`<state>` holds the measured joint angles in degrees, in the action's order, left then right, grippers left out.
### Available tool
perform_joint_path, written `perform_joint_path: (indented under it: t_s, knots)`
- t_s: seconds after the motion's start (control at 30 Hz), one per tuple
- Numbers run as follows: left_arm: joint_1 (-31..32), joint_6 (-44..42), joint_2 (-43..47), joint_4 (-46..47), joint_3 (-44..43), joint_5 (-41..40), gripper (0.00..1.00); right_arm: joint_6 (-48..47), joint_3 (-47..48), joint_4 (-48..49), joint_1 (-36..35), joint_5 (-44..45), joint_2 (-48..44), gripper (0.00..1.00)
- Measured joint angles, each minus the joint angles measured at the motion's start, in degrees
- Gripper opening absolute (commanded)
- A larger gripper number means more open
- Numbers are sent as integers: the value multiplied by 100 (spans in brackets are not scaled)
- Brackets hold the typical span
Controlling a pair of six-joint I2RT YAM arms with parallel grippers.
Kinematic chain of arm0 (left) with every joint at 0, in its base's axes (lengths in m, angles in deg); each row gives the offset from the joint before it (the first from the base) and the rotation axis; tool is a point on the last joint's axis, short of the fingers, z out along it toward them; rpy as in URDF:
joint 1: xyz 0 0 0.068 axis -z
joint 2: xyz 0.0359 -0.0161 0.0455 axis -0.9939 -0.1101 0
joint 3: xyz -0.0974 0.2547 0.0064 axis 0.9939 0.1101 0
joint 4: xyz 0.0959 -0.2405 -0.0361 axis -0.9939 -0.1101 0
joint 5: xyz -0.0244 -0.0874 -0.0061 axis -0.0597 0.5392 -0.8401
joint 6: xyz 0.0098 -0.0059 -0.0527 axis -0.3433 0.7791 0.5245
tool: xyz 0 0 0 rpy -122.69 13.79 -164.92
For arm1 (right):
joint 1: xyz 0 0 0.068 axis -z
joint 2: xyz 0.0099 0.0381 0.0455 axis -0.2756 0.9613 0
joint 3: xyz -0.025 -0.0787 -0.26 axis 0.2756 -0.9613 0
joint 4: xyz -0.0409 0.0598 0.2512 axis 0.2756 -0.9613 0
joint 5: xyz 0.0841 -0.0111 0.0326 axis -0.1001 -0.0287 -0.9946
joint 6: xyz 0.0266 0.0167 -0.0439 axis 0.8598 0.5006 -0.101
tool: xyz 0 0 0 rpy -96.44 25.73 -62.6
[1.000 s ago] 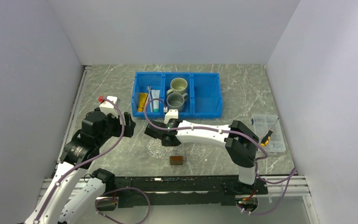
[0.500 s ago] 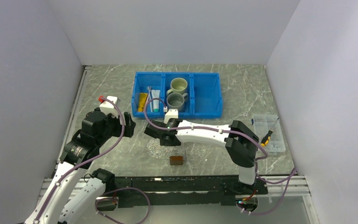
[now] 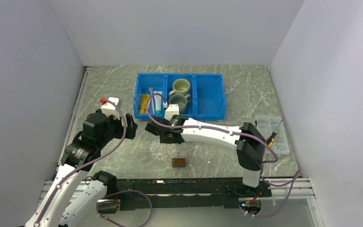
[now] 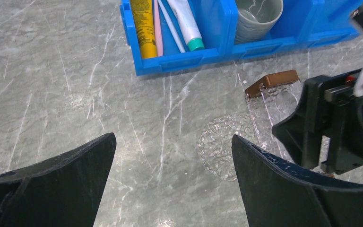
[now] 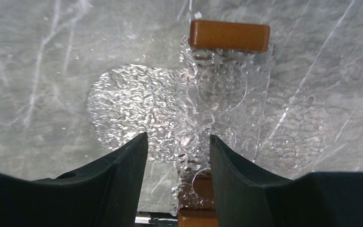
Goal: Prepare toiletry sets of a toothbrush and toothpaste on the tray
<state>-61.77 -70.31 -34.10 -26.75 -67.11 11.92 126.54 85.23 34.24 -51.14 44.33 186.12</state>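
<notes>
The tray (image 3: 158, 150), a clear glittery oval, lies on the table in front of the blue bin (image 3: 210, 94). My right gripper (image 5: 178, 137) hovers low over its middle, open, with nothing between the fingers. Below it a clear strip (image 5: 227, 94) crosses the tray (image 5: 123, 109), with a brown block (image 5: 229, 35) at its far end. In the bin's left compartment lie the yellow toothpaste (image 4: 143, 26), the white teal-capped toothpaste (image 4: 186, 23) and the pink toothbrush (image 4: 158, 26) beside a pale one. My left gripper (image 4: 172, 137) hangs wide open over bare table, left of the tray (image 4: 220, 146).
Two mugs (image 3: 180, 86) (image 3: 178, 101) stand in the bin's middle compartment. A brown block (image 3: 178, 162) sits at the tray's near edge. At the right edge of the table is a small clear box (image 3: 270, 130) with a screwdriver (image 3: 270, 139) on it.
My right gripper has opened wider and drawn back a little toward the bin, above the tray. The left arm has not moved.
</notes>
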Motion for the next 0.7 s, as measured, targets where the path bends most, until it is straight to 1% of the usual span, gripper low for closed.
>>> perform_joint_path:
  t_s: [0.23, 0.37, 0.53, 0.7]
  knots:
    - [0, 0, 0, 0, 0, 0, 99, -474, 197, -76, 210, 107, -433, 52]
    - [0, 0, -11, 0, 0, 0, 99, -984, 197, 4, 487, 122, -678, 50]
    - [0, 0, -44, 0, 0, -2, 99, -1956, 197, 389, 868, -4, -813, 48]
    - [0, 0, -79, -2, 0, -4, 99, -3174, 197, 894, 1239, -439, -815, 48]
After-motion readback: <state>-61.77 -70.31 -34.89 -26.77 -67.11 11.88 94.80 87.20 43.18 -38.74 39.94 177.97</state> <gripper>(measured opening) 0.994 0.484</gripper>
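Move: The grey mug in the box's middle compartment stands about 19 cm ahead of the right hand and 3 cm to its right, nearly level with it. The tray's middle is some 5 cm below that hand, 3 cm to the right and neither ahead nor back. Beyond the mug by about 9 cm is the green mug; the white toothpaste lies 9 cm left of the grey mug. From the left hand, the grey mug is roughly 18 cm ahead, 20 cm right and 13 cm lower. The tray, already let go on the table, is left behind as the right hand climbs steeply from over its left side, then levels out forward and somewhat right over its far brown handle towards the grey mug. It gains about 8 cm both forward and up; the wrist turns some 15 degrees counter-clockwise and the fingers tip up slightly, staying half open and empty. ##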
